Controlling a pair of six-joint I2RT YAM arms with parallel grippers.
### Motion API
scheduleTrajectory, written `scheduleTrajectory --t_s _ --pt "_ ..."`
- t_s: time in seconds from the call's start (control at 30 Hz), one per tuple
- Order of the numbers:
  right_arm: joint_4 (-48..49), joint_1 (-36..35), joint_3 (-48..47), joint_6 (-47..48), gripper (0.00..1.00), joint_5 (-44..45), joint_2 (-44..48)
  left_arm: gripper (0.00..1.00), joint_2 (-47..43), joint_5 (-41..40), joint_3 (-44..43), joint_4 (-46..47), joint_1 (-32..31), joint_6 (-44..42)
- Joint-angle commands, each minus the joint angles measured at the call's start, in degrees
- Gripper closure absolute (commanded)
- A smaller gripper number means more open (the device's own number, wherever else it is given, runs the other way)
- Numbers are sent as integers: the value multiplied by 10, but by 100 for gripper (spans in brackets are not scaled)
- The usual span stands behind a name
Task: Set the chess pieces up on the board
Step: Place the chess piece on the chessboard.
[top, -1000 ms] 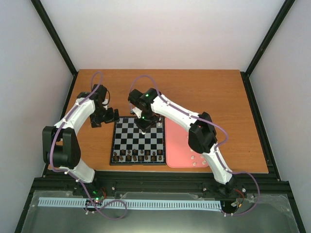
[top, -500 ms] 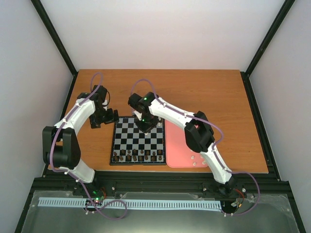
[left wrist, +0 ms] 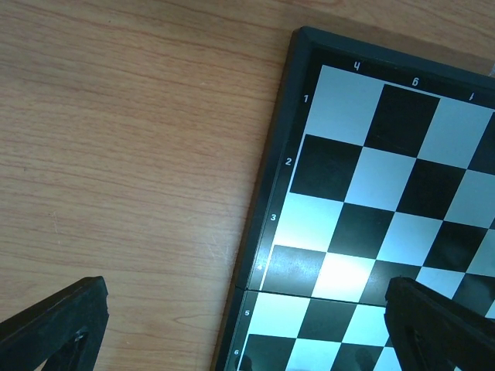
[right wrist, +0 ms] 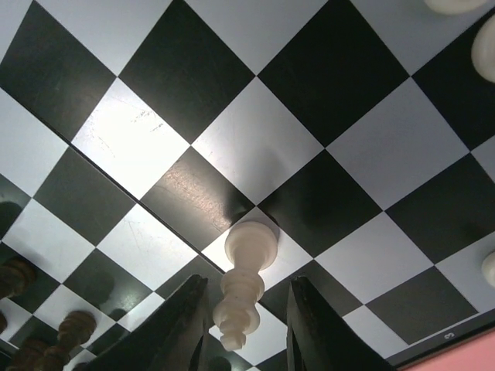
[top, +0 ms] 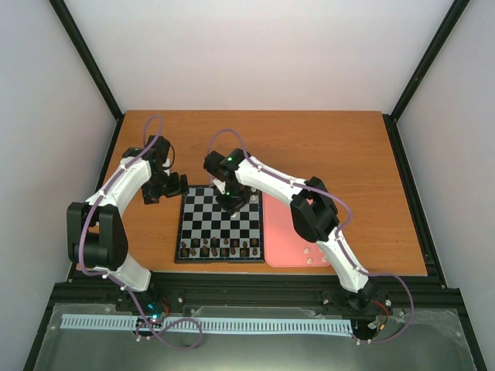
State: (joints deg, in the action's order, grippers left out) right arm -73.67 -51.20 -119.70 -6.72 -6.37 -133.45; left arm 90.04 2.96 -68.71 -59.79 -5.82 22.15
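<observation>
The board (top: 219,220) lies between my arms on the wooden table. My right gripper (top: 232,202) hangs over its far half, open. In the right wrist view a cream chess piece (right wrist: 246,286) stands upright on a pale square between the right gripper's (right wrist: 247,284) fingers, with a gap on each side. More cream pieces (right wrist: 483,46) show at that view's right edge. My left gripper (top: 176,185) hovers by the board's far left corner. In the left wrist view it (left wrist: 247,328) is wide open over the board's edge (left wrist: 267,201), holding nothing.
A row of dark brown pieces (top: 220,249) fills the board's near edge; some (right wrist: 15,274) show in the right wrist view. A pink tray (top: 282,224) lies right of the board with a few cream pieces (top: 313,255) at its near end.
My right gripper's jaws have spread apart, letting go of the cream piece, which now stands on the board. The right arm moved down slightly. The left arm has not moved.
</observation>
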Motion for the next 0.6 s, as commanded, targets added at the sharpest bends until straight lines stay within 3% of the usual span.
scheduleTrajectory --t_s 0.0,0.2,0.33,0.4,0.57 --pt "-1 -3 -2 7 69 -7 23 0 -15 -3 -13 -7 3 2" --pt "-7 -2 -12 6 59 -6 77 0 -23 1 -29 -23 4 -12" --pt "-2 12 -11 -7 42 -2 141 0 -45 24 -37 -24 4 -20" --pt "-3 32 -2 -9 38 -8 170 0 -52 42 -51 -31 0 -23" --pt "26 102 91 -7 33 10 250 2 -67 55 -100 -36 -107 -49"
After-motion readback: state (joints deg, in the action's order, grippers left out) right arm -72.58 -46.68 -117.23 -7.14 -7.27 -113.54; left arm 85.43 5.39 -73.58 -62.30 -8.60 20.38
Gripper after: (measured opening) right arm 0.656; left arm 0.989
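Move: The white chess piece just set down stands between the right hand's part-open fingers, straight below by about 1 cm. From it, the nearest white piece of the far row is about 8 cm straight ahead, the lone white pawn 5 cm ahead and 6 cm right, and the pink tray's middle roughly 19 cm right and 3 cm back. From the left hand that same piece lies about 19 cm right, 3 cm back and 5 cm lower. After a brief hold the right hand lifts off the standing white piece, its already part-open fingers spreading to about two-thirds, and rises with growing speed some 14 cm, late on drifting right and a little forward while its fingertips swing about 20 degrees to the left and forward. The left hand, wide open and empty, waits at the board's left edge and then climbs about 5 cm, easing right over the board with its fingertips tipping slightly forward. ##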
